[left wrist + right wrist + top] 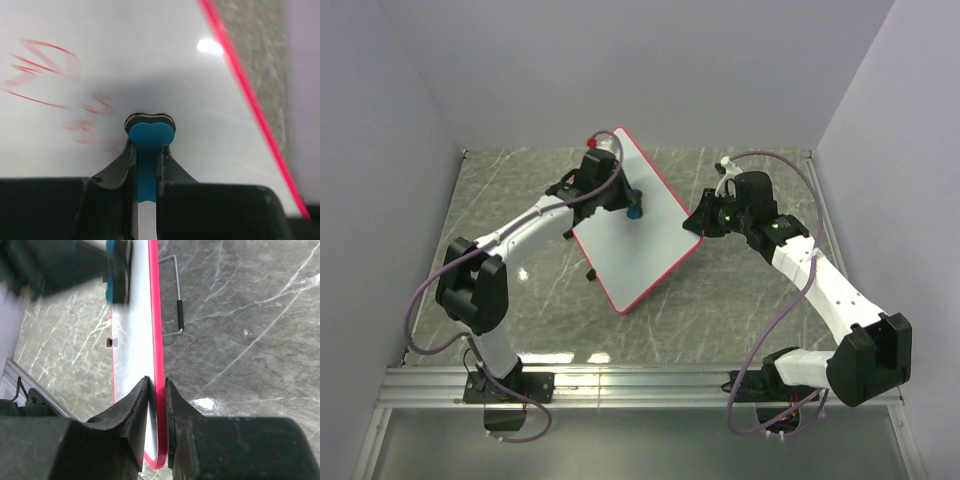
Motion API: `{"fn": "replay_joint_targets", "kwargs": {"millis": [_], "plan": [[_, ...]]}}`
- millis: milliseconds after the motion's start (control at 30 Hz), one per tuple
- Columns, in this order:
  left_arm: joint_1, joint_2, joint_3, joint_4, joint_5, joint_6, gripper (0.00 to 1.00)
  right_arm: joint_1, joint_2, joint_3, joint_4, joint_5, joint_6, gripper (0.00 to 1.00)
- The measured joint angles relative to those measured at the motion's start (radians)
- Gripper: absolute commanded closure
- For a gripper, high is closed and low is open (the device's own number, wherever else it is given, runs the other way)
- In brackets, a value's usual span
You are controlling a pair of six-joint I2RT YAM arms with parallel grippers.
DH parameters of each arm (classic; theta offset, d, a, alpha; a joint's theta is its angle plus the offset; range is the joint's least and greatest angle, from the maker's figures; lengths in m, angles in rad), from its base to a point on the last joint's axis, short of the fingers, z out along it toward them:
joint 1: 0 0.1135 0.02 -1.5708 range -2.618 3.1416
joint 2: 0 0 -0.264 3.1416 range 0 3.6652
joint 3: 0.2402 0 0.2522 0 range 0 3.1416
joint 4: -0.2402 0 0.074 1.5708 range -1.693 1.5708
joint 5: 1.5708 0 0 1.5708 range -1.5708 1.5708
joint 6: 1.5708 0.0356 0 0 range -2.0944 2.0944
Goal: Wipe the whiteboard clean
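Observation:
The whiteboard (642,250), white with a red-pink rim, lies tilted across the middle of the table. My left gripper (623,198) is shut on a blue eraser (634,212) and holds it against the board's upper part. In the left wrist view the eraser (150,134) sits between my fingertips against the board (165,55), with smeared red scribbles (47,67) to its left. My right gripper (698,224) is shut on the board's right corner. In the right wrist view its jaws (157,386) clamp the red rim (154,320).
The table (750,290) is dark grey marble pattern, walled in white on three sides. A wire leg with a black sleeve (179,315) sticks out behind the board. A small black foot (590,274) shows at its left edge. A metal rail (640,384) runs along the near edge.

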Motion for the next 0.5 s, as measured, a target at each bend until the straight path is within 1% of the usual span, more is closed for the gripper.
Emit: {"fn": "replay_joint_targets", "kwargs": {"millis": [133, 267, 367, 500], "plan": [[0.137, 0.056, -0.012, 0.007, 0.006, 0.002, 1.0, 0.001, 0.0, -0.002, 0.0, 0.0, 0.0, 1.0], [0.226, 0.089, -0.056, 0.035, 0.009, 0.002, 1.0, 0.002, 0.0, -0.002, -0.008, 0.002, 0.0, 1.0], [0.251, 0.092, -0.084, 0.059, 0.019, 0.002, 1.0, 0.004, 0.0, -0.002, -0.009, 0.003, 0.0, 1.0], [0.249, 0.085, -0.096, 0.08, 0.025, 0.003, 1.0, 0.004, 0.0, -0.002, -0.014, 0.002, 0.0, 1.0]]}}
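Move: I have the eraser in my left hand against the tilted whiteboard. The remaining red marks lie about 6 cm ahead, 4 cm to the left and slightly below that hand. The board's far corner is roughly 19 cm ahead and 4 cm left of it, and its gripped right corner about 9 cm back and 18 cm right. From my right hand, which holds that corner, the marks are some 14 cm ahead and 22 cm left. I sweep the eraser left across the board with my left hand, about 10 cm, while it goes some 6 cm forward and 7 cm down the slope, past the near side of the red marks towards the left edge. The stroke starts fast and eases to a halt near that edge, my wrist turning roughly 15 degrees counter-clockwise and my fingers keeping their grip. My right hand stays put, still pinching the raised corner. ##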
